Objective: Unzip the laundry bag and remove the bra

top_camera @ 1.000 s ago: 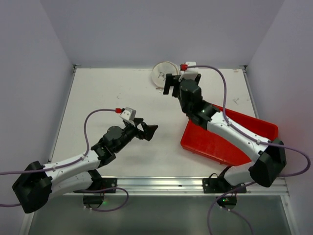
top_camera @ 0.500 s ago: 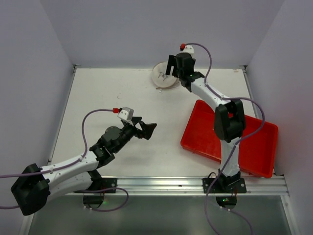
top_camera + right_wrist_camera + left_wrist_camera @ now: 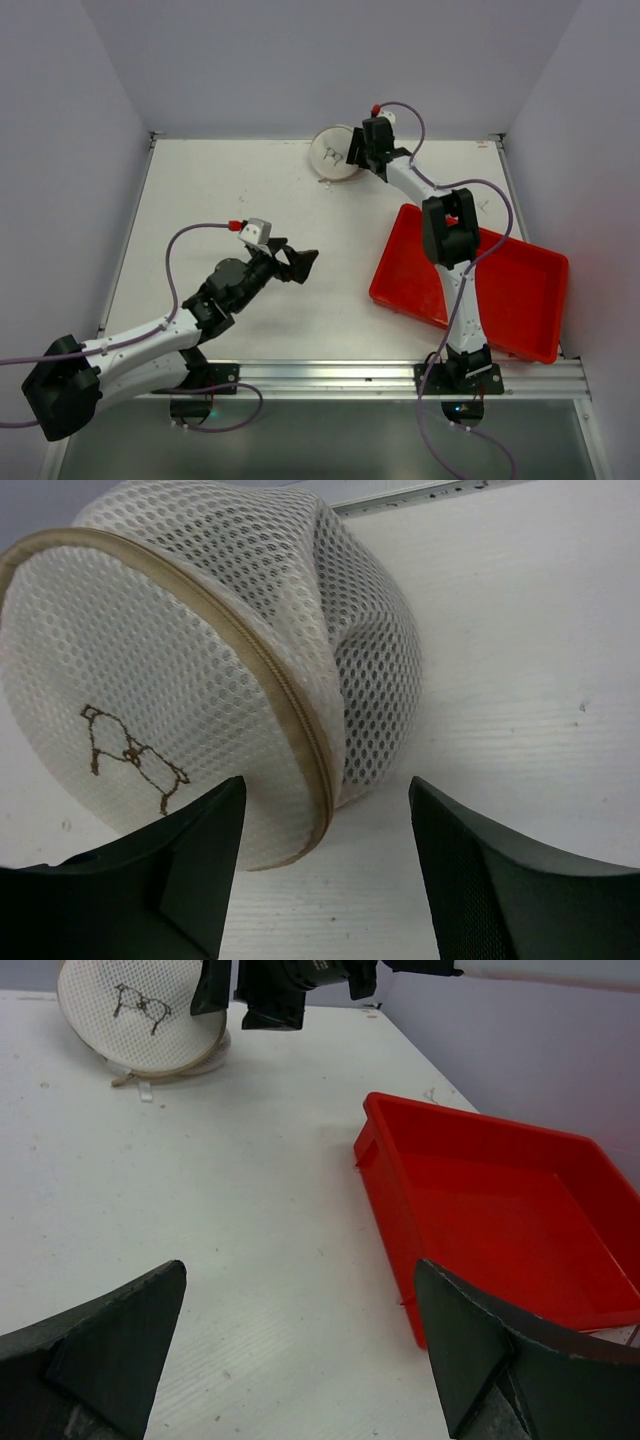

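The laundry bag is a small round white mesh case with a tan zipped rim, standing tilted at the table's far edge. It shows close up in the right wrist view and far off in the left wrist view. My right gripper is open right at the bag; its jaws straddle the lower zipped rim without gripping it. My left gripper hovers open over bare table near the middle, holding nothing. The bra is hidden.
A red tray lies at the right, empty inside, and the right arm reaches across its far left corner. Grey walls close in the table at the back and on both sides.
The right arm has stretched out toward the far edge and brought its gripper down to the bag, with its jaws a little narrower. The left arm has barely moved.
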{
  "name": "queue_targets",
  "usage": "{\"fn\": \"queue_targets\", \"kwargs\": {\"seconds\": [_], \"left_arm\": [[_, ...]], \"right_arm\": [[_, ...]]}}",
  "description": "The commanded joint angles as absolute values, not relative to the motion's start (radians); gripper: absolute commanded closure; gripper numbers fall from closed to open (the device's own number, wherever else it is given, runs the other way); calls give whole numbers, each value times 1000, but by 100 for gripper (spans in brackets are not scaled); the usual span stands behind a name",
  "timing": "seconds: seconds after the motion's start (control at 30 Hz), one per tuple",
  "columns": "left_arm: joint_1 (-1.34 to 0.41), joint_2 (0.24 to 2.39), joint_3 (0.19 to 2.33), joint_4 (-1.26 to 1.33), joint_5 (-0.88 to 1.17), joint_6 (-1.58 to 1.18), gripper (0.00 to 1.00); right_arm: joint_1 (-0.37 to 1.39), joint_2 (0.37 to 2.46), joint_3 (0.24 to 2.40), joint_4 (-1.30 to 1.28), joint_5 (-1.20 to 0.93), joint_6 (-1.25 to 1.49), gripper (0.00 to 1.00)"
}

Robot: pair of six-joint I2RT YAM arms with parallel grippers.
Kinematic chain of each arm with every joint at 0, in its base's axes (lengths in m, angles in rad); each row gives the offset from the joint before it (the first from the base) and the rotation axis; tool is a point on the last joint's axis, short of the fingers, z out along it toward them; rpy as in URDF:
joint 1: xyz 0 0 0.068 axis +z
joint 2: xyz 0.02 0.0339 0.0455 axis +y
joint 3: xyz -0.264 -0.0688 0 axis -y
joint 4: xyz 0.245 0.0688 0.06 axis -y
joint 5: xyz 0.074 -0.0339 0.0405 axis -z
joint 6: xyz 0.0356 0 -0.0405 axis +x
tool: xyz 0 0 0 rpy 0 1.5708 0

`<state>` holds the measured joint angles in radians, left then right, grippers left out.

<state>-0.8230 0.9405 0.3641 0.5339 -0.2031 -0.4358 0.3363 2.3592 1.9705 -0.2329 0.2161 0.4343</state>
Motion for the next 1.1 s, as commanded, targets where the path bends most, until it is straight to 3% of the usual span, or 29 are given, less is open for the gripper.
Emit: {"fn": "queue_targets", "kwargs": {"seconds": [0.0,0.17,0.4,0.5,0.67,0.9,1.07], "left_arm": [[-821,919,390,537,-236,-448,0],[-821,923,388,538,-250,-448,0],[-821,930,390,537,-255,-448,0],[-821,930,388,537,-265,-446,0],[-821,917,388,531,-271,-446,0],[-819,926,408,506,-313,-459,2],[-756,991,492,345,-324,-520,2]], "right_arm": [[344,2373,2040,-207,173,436,33],[344,2373,2028,-129,97,434,41],[344,2362,2022,-135,92,446,60],[344,2368,2037,-153,87,439,72],[344,2338,1985,-143,51,445,100],[345,2082,1680,-6,-150,501,100],[347,1919,1455,116,-313,610,100]]}}
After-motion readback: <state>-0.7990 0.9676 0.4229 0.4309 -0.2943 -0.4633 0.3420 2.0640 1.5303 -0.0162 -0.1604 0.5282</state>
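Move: The zip rim at the right edge of the laundry bag stands almost between the open right fingers, its pinch spot roughly 3 cm left, 1 cm ahead and 1 cm above that hand. The bag's small zip tab lies about 10 cm left and 5 cm back, lower on the table; the red bin's middle is some 26 cm right and 37 cm back. From the left hand the rim is about 37 cm ahead, 15 cm right and 10 cm lower. The right hand eases about 3 cm left and slightly up onto the zip rim and shuts its wide-open fingers, pinching the beige zip band on edge, then draws quickly back towards the bases by some 9 cm, rising and edging left a little, with its left side rolling up and the wrist swinging counter-clockwise about 15 degrees. The left hand, fingers still open, only begins to go forward and left, some 2 cm. ##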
